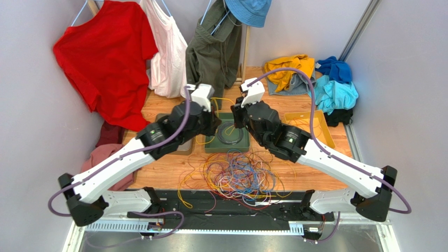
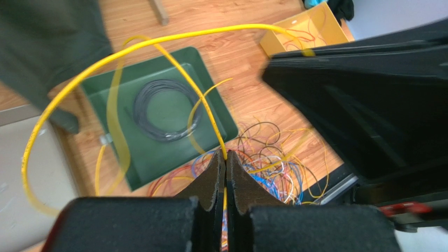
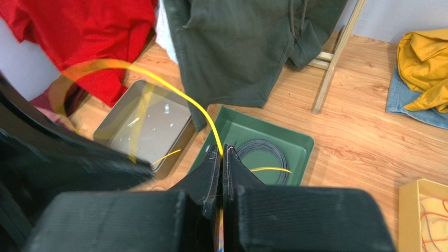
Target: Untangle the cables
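The cables [image 1: 234,176] lie in a multicoloured tangle on the wooden table near the arm bases, also showing in the left wrist view as a tangle [image 2: 273,168]. One yellow cable [image 2: 105,58] is held clear of it in a wide loop. My left gripper [image 2: 226,155] is shut on this yellow cable, above the green tray [image 2: 173,149]. My right gripper [image 3: 222,149] is shut on a yellow cable [image 3: 179,92] too, over the same green tray [image 3: 297,139]. From above, the left gripper [image 1: 214,118] and right gripper [image 1: 235,116] hang close together.
A dark coiled wire [image 2: 163,110] lies in the green tray [image 1: 227,147]. A grey metal tray [image 3: 142,126] stands to its left and a yellow tray [image 1: 310,123] holding some wires to its right. Clothes hang on a rack [image 1: 210,47] behind, and more clothes [image 1: 315,79] are piled back right.
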`<action>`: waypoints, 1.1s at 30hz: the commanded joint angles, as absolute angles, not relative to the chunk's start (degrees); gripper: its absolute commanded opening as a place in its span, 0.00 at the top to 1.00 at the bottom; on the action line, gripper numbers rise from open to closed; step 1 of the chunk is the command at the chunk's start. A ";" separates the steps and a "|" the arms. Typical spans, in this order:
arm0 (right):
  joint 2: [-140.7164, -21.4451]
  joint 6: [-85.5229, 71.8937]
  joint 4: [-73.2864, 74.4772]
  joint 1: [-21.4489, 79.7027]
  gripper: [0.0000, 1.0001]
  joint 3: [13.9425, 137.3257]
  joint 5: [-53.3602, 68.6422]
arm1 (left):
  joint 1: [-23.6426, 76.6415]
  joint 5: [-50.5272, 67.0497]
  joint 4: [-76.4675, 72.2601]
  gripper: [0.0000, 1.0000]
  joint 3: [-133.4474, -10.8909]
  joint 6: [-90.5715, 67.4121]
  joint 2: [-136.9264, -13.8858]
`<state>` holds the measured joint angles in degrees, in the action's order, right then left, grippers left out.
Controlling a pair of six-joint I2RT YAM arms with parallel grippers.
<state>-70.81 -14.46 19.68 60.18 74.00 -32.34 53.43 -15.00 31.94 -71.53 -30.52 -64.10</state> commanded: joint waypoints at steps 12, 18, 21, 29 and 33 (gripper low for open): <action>-77.69 -19.69 -2.19 47.99 1.00 61.26 -18.28 | 47.73 -1.77 3.63 1.00 -65.31 -28.47 -80.50; -79.36 -20.21 -5.80 45.97 1.00 57.40 -17.14 | 46.14 2.46 -3.15 1.00 -63.46 -30.58 -86.92; -80.24 -20.56 -5.98 45.97 1.00 55.47 -17.23 | 46.14 3.08 -5.80 1.00 -62.32 -31.11 -89.12; -82.88 -21.97 -7.65 45.88 1.00 50.71 -16.96 | 46.14 0.10 -5.89 1.00 -61.17 -31.03 -93.77; -84.64 -22.59 -5.63 45.88 0.95 50.89 -18.01 | 45.44 -4.74 -3.26 1.00 -61.52 -31.11 -95.01</action>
<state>-83.37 -20.34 -3.95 45.28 50.92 -18.98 45.98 -0.95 -0.19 -60.60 -30.50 -94.39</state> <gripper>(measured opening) 0.011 0.009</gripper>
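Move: The green tray, where the held yellow cable is headed, lies about 13 cm ahead, 2 cm right and 27 cm below the left hand, and about 10 cm ahead, 5 cm left and 30 cm below the right. From the left hand, the grey tray is some 13 cm ahead and 18 cm left; the cable pile is 4 cm back and 6 cm right. The orange tray stands roughly 10 cm ahead and 27 cm right of the right hand. The yellow cable, still pinched in both closed grippers, is lowered towards the green tray and the dark coil inside. Both hands sink some 18 cm while reaching forward, the left also swinging about 8 cm right to close up beside the right hand; both wrists tip slightly further down, the right about 15 degrees. ##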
